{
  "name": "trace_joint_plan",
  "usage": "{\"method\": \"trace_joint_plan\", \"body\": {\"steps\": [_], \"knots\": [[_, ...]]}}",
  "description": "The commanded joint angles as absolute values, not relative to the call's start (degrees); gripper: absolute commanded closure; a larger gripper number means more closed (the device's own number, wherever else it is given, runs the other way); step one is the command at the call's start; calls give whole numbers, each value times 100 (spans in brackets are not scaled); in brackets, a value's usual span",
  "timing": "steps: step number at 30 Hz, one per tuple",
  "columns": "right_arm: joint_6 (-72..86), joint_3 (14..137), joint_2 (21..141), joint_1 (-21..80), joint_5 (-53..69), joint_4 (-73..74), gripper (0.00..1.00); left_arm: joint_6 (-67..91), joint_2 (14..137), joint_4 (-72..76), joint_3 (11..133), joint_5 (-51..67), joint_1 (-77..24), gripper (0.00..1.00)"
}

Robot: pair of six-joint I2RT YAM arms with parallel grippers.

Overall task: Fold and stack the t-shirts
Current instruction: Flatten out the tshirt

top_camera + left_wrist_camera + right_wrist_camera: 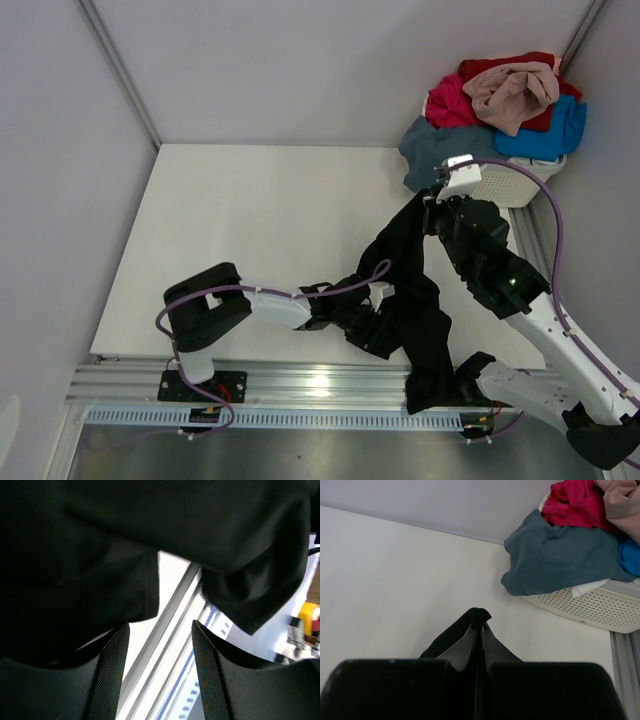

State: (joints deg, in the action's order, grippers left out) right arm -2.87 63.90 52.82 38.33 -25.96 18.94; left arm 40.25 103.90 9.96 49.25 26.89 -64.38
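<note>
A black t-shirt (425, 310) hangs from my right gripper (428, 215) and trails down over the table's near edge. In the right wrist view that gripper (481, 622) is shut on a pinched fold of the black t-shirt (445, 637). My left gripper (375, 332) sits low against the hanging cloth. In its wrist view the gripper (160, 624) is open with nothing between the fingers, and the black t-shirt (100, 555) fills the view just beyond the tips. More t-shirts are heaped on the basket: slate (430, 150), magenta (450, 105), beige-pink (515, 95), bright blue (555, 135), red (490, 68).
The white slotted basket (515, 185) stands at the table's far right corner, also in the right wrist view (590, 607). An aluminium rail (300, 380) runs along the near edge of the white table (280, 240). Grey walls close in the left, back and right.
</note>
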Motion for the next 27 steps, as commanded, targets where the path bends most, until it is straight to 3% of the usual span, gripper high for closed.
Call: {"method": "trace_joint_plan", "body": {"steps": [1,14,23,27], "knots": [[-167,6311,5186,3858,-2812,1731,100,3700,10529,774,5062,2005,-6785,42],[-79,6214,5194,3867,-2848,1688,100,3621,10933,-228,5563,819,-6926,44],[-35,6187,5150,3867,-2716,1679,100,3586,11443,-1502,6311,-43,-6917,66],[-26,6187,5115,3867,-2672,1679,100,3516,11514,-1608,6407,-211,-6926,82]]}}
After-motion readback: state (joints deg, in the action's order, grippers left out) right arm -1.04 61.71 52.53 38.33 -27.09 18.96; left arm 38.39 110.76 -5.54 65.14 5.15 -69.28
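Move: The piece of black t-shirt my left fingers will close on lies about 4 cm ahead of my left hand, 3 cm to its right and a centimetre or two below. The shirt's loose tail hangs over the table's near edge some 10 cm to the right of that hand and 4 cm back. The edge itself runs about 4 cm straight behind it. From my right hand, which holds the shirt's raised corner, that grasp spot is some 17 cm back, 3 cm left and 34 cm down. With my left hand low among the folds, I ease back about a centimetre, then sweep some 5 cm forward, drifting right and sinking slightly. The fingers tip more steeply down, some 20 degrees of turn in all, and close from over half open to about a fifth, pinching the shirt's lower cloth. My right hand sinks about 1.5 cm, then stays, keeping its pinch on the raised corner. ##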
